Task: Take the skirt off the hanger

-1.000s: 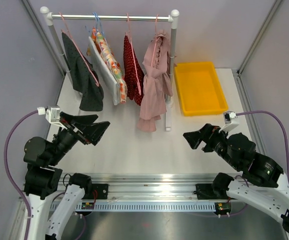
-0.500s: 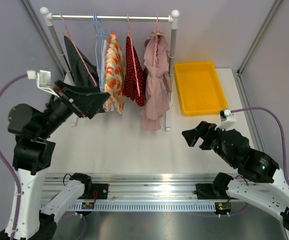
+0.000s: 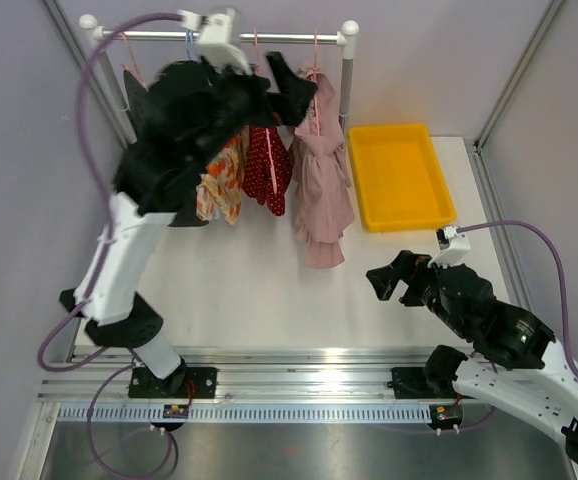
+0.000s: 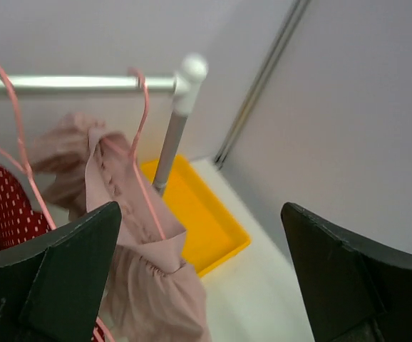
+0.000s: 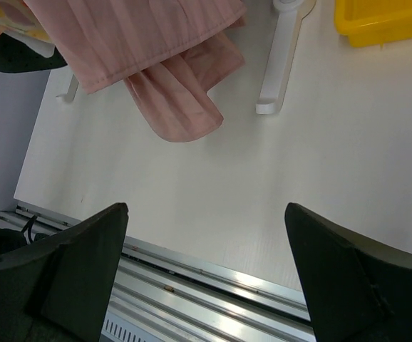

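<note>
A pink garment (image 3: 324, 190) hangs on a pink hanger (image 4: 143, 142) at the right end of the rail (image 3: 299, 36). It also shows in the left wrist view (image 4: 149, 292) and in the right wrist view (image 5: 149, 50). My left gripper (image 3: 291, 85) is raised high by the rail, just left of that hanger's top, open and empty (image 4: 206, 285). My right gripper (image 3: 394, 280) is open and empty low over the table (image 5: 206, 285), in front of the rack. Which garment is the skirt I cannot tell.
A red dotted garment (image 3: 269, 165), a floral one (image 3: 219, 185) and a black one (image 5: 21, 57) hang left of the pink one, partly hidden by my left arm. A yellow tray (image 3: 399, 175) lies right of the rack. The rack's white foot (image 5: 281, 64) stands on the table.
My left arm has risen from the table's left side up to the rail by the pink hanger. The garments have swung. The right gripper has barely moved.
</note>
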You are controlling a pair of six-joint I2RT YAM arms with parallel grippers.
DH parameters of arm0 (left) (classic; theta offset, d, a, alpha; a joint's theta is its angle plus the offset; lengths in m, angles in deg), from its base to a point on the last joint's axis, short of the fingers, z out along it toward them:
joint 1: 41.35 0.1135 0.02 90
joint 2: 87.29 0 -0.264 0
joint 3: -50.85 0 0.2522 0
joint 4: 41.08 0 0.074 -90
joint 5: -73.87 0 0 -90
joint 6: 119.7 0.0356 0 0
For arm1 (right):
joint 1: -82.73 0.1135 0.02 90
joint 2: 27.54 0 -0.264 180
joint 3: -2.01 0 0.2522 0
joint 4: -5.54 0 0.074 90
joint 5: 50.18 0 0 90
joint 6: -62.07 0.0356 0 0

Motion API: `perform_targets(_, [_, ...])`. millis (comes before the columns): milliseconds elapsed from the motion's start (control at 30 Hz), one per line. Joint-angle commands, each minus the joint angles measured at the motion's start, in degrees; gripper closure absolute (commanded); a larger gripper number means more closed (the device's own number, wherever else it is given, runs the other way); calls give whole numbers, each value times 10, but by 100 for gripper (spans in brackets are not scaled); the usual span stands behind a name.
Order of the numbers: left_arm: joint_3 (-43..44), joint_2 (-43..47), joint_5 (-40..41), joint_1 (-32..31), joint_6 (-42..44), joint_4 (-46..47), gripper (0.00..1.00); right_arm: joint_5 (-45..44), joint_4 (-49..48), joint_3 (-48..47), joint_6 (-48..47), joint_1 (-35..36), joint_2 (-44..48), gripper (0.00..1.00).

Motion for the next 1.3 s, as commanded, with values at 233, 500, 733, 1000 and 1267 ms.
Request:
perform_targets(233, [-16, -124, 166, -26, 33, -4, 4, -2, 14, 2, -18, 3, 57, 1])
perform_targets(500, [-36, -155, 187, -27, 33, 34, 5, 14, 3, 7, -31, 3, 45, 1])
perform_targets(733, [-26, -185, 187, -26, 39, 61, 16, 15, -2, 8, -34, 4, 36, 0])
perform_targets(1000, [9, -237, 180, -25, 41, 82, 26, 14, 0, 8, -33, 3, 40, 1])
perform_targets(1267, [-5, -230, 204, -25, 30, 105, 79, 14, 4, 9, -27, 4, 41, 1])
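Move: The pink skirt's hanger, at the sloping arm the fingers go for, is about 15 cm ahead of the left hand, 9 cm to its right and 20 cm below. The red dotted garment hangs roughly 8 cm to the left of that hanger arm, at about its depth and somewhat lower; the top of the rack's right post is some 5 cm to its right and 8 cm farther out. From the right hand, the hanger arm is about 28 cm ahead, 12 cm left and 14 cm up. The open left hand swoops down and forward with some drift to the right towards the pink skirt's hanger, rolling its left side up, tipping its fingers down and turning somewhat counter-clockwise, then eases up a couple of centimetres while still creeping forward. It then sinks about 5 cm more, forward and right again, to end some 20 cm lower and 15 cm farther out, the fingers closing to about a quarter open with the pink hanger's arm between their tips, inside the rack's right post. ##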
